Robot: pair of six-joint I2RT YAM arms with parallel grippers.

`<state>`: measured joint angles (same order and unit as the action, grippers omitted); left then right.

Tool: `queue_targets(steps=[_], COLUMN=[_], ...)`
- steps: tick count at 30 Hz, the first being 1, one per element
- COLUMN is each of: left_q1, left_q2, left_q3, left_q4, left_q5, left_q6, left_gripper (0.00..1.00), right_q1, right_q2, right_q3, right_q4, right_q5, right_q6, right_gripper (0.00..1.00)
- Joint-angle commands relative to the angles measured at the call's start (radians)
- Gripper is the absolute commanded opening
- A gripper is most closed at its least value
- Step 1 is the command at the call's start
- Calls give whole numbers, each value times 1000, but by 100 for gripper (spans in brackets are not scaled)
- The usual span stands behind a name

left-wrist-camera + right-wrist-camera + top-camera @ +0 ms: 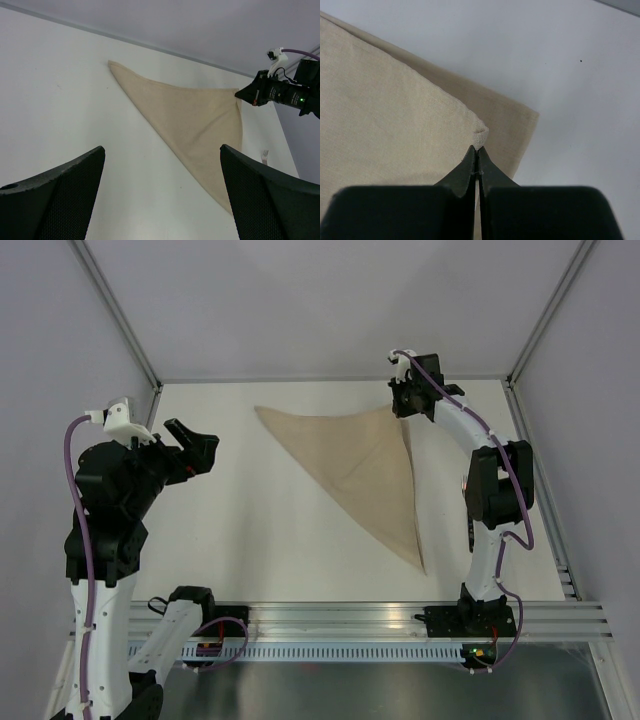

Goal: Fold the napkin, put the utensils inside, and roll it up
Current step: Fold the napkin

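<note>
The beige napkin (365, 475) lies on the white table (250, 540) folded into a triangle, one point far left, one near. My right gripper (402, 405) is shut on the napkin's far right corner (481, 134), the top layer pinched just above the layer beneath. In the left wrist view the napkin (195, 120) and that right gripper (246, 93) show ahead. A fork lies partly hidden on the table, clear of the napkin's right edge. My left gripper (195, 445) hovers open at the left, well apart from the cloth, nothing between its fingers (65, 190).
Grey walls enclose the table on three sides. An aluminium rail (350, 618) with the arm bases runs along the near edge. The right arm (495, 490) stands over the table's right side.
</note>
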<state>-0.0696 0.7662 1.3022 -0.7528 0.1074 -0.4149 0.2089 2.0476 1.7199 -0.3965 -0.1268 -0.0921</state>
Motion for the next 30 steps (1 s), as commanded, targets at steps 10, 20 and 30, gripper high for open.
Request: queue_targets(steps=[10, 20, 30], left_q1=[2, 1, 1], left_q2=[7, -2, 1], left_q3=[-12, -35, -151], left_q4=[35, 36, 102], left_q5=[21, 18, 32], left_q6=[-19, -19, -48], left_gripper=[100, 100, 100], right_q1=[-25, -26, -25], right_q2=[13, 74, 163], right_q3=[38, 50, 196], right_q4=[24, 13, -68], right_q5=[0, -2, 85], right_q6=[18, 8, -6], right_gripper=[1, 7, 75])
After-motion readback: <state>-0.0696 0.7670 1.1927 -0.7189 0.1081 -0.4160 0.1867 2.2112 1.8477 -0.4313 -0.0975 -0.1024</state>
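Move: The right hand already pinches the folded-over corner of the napkin. The napkin's far right corner, still on the table beneath, lies roughly 5 cm ahead, 4 cm to the right and 5 cm below. The fold's near tip is some 39 cm back and 3 cm right, its far left tip about 40 cm left and 5 cm ahead, and the fork about 26 cm back and 13 cm right. From the empty left hand, that far right corner is about 35 cm ahead, 47 cm right and 30 cm lower. Still pinching the corner of the flap, the right hand drifts about 1 cm to the right, then sinks some 4 cm onto the far right corner of the napkin, its fingers tipping down slightly, and opens wide near the bottom to let go of the cloth while it slides about 2 cm forward. The left hand, empty and wide open out at the left, lowers by about 4 cm late on, tilting down a little and touching nothing. ##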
